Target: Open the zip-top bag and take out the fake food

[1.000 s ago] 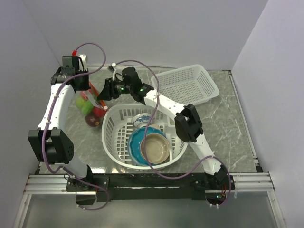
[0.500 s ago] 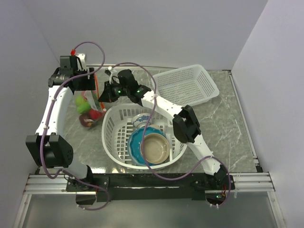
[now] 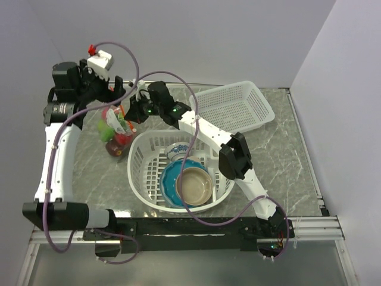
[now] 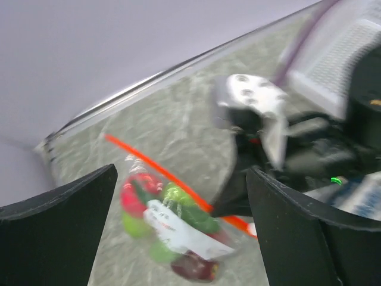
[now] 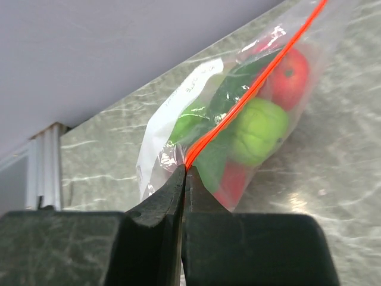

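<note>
The zip-top bag (image 3: 117, 126) is a clear pouch with a red-orange zip strip (image 5: 238, 101). It hangs at the back left of the table, next to the round basket. Inside it shows the fake food (image 5: 259, 131): green, red and dark maroon pieces behind a white label. My right gripper (image 5: 184, 171) is shut on one end of the zip strip, and in the top view it (image 3: 132, 111) sits at the bag's right edge. My left gripper (image 4: 181, 229) is open above the bag, its fingers wide apart and touching nothing. From above it (image 3: 116, 90) is raised, just behind and to the left of the bag.
A round white basket (image 3: 143, 173) holding ceramic bowls (image 3: 193, 186) stands at the table's middle, right beside the bag. A white mesh tray (image 3: 235, 107) lies at the back right. The back wall runs close behind both grippers.
My left gripper opened, let go of the bag and lifted up and back. My right gripper shut on the zip strip and now holds the bag alone.
</note>
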Controlling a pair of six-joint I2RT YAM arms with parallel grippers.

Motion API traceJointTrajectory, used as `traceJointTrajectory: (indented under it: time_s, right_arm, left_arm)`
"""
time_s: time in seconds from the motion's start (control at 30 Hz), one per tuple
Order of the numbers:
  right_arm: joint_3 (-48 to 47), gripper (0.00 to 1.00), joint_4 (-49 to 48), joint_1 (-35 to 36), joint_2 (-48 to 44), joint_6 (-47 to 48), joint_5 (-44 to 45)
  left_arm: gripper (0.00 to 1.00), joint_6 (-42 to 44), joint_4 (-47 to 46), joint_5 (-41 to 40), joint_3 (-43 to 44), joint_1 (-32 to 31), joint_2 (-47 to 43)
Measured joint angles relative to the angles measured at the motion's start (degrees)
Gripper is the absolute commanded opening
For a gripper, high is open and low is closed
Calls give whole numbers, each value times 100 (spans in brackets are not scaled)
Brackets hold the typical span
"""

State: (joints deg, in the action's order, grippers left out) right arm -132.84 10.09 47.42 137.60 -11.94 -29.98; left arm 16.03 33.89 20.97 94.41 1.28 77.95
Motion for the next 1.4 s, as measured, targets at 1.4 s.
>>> traceJointTrajectory:
  time_s: [1.4]
  right_arm:
    - [723, 0, 544, 745, -798, 3123, -337]
  left_arm:
    - [97, 3095, -514, 6105, -1714, 3635, -1023]
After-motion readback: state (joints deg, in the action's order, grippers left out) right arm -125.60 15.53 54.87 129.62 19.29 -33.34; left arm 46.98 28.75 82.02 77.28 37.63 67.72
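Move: The bag of fake food already hangs from the right fingertips, pinched near one end of its orange zip; its middle is some 7 cm left of that hand, 1 ahead and 9 below. From this hand the white basket sits about 20 cm right, 9 back and 15 lower, with the patterned bowl in it roughly 16 right, 2 back and 15 lower. For the empty left hand, the bag is nearly straight below, about 24 cm down and 2 ahead. The bag, still pinched by its zip in the shut right fingers, is swung up about 10 cm while that hand rolls some 30 degrees, its forward side rising; it sinks slowly, then the hand sweeps quickly back and down, turning a little counter-clockwise. The wide-open left hand loops forward-left, then down and back, and rises again, ending back and left, clear of the bag, turned clockwise and tipped up. ##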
